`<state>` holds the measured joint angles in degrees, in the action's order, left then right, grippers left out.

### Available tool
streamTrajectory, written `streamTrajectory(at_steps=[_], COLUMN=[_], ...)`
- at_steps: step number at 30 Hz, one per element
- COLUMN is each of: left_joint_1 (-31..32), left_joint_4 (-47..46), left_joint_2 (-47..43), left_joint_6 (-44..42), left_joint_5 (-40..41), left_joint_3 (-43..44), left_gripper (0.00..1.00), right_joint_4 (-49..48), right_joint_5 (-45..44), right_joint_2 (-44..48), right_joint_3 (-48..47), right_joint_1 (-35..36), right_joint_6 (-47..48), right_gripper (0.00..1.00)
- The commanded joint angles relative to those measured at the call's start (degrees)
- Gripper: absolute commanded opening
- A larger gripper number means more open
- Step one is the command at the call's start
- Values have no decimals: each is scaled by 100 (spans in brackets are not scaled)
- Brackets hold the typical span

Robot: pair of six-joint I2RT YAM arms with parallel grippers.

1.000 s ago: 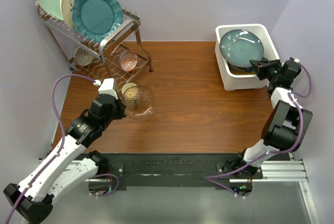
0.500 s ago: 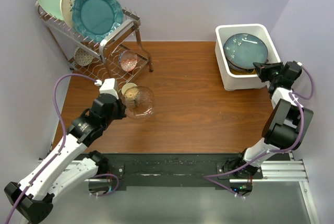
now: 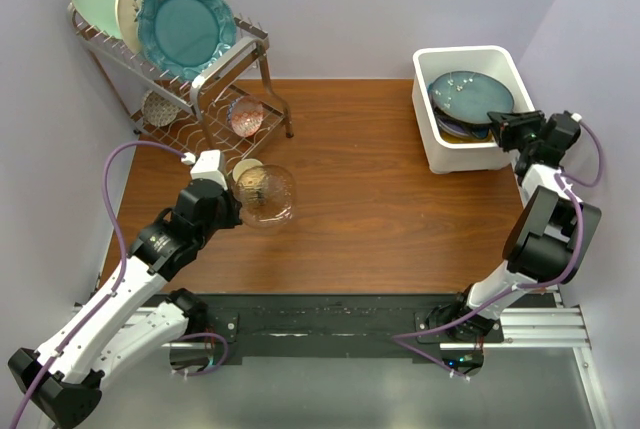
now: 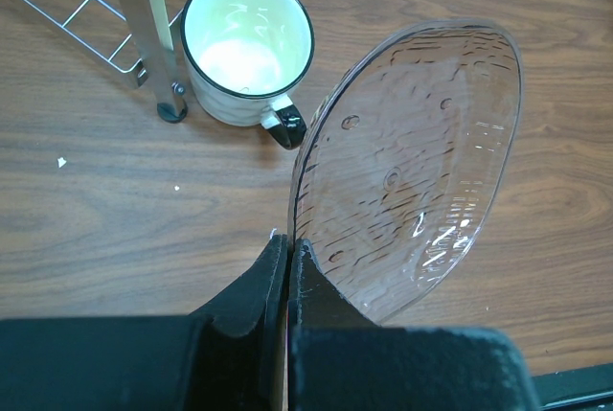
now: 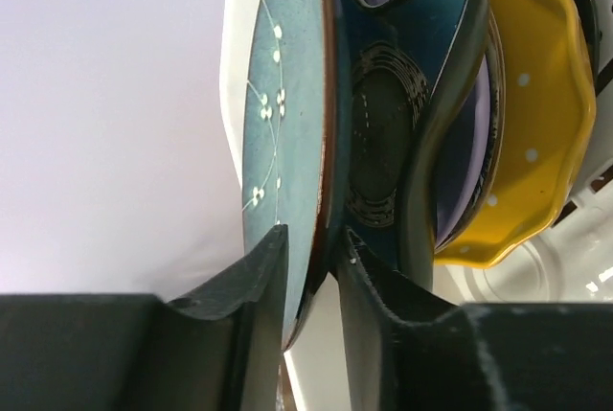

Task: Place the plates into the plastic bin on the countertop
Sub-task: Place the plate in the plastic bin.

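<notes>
A clear glass plate [image 4: 412, 162] hangs on edge above the countertop [image 3: 380, 189], and my left gripper [image 4: 287, 243] is shut on its rim; in the top view that plate [image 3: 268, 194] is beside the left gripper [image 3: 235, 209]. At the back right, the white plastic bin [image 3: 465, 53] holds a stack topped by a teal blossom-patterned plate [image 3: 468, 97]. My right gripper [image 3: 497, 121] is at its near rim. In the right wrist view the jaws of the right gripper [image 5: 311, 239] stand slightly apart around the teal plate's [image 5: 287, 95] rim, with a gap on one side. Under it lie a dark teal plate [image 5: 383, 124] and a yellow dotted plate [image 5: 532, 143].
A wire rack [image 3: 215, 74] at the back left holds three upright plates [image 3: 185, 24], with small bowls [image 3: 245, 116] on its lower shelf. A cream cup [image 4: 247, 47] stands by the rack's leg [image 4: 144, 28], just beyond the clear plate. Walls close in on both sides.
The teal plate has come down tilted onto the stack in the bin, and my right jaws have started to open around its rim. The left arm and its clear plate have not moved.
</notes>
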<state>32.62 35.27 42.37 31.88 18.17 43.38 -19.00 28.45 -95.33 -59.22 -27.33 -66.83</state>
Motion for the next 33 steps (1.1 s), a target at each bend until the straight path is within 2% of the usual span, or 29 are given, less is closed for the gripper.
streamTrajectory(at_steps=[1, 6, 7, 9, 12, 20, 27, 33], left_joint_1=[-45, -45, -45, -37, -37, -45, -45, -45], left_joint_4=[-240, -248, -248, -248, -248, -257, -275, -292], left_joint_2=[-27, -27, -27, -27, -36, -106, -141, -203], left_joint_6=[-50, -50, -50, -50, -50, -50, -59, -50], left_joint_5=[-24, -33, -33, -33, -33, -42, -77, -60], left_joint_3=[31, 22, 13, 22, 31, 13, 4, -5], left_gripper=[0, 0, 0, 0, 0, 0, 0, 0], right_joint_4=[-429, -420, -446, -525, -631, -798, -209, -718], right_joint_5=[100, 222, 327, 381, 486, 847, 1039, 1400], right_joint_2=[129, 102, 102, 155, 243, 427, 717, 796], right_joint_3=[-309, -266, -248, -108, 112, 832, 991, 1263], right_joint_1=[9, 9, 9, 9, 9, 9, 9, 9], right_joint_6=[100, 117, 100, 65, -6, -94, 293, -181], right_gripper=[36, 48, 57, 66, 74, 81, 83, 84])
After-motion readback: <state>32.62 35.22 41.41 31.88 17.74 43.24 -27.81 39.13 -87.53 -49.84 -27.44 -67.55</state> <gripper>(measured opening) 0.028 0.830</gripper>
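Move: Over the near right part of the plastic bin, the right hand still has the blue-grey plate's rim between its fingers. The bin's middle is about 8 cm ahead, 5 cm left and 8 cm below; the plate's middle is some 9 cm ahead, 6 cm left and 2 cm below. Under it, the wavy blue plate lies roughly 5 cm ahead, 6 cm left and 5 cm down. From the left hand, the bin is about 30 cm ahead, 65 cm right and 8 cm lower. Letting go of the blue-grey plate, the right hand goes on opening its already parting fingers until they are wide, rising about 3 cm with the fingertips tipping up slightly. It then draws back and left, each about 4 cm, off the rim, swinging some 10 degrees counter-clockwise. ##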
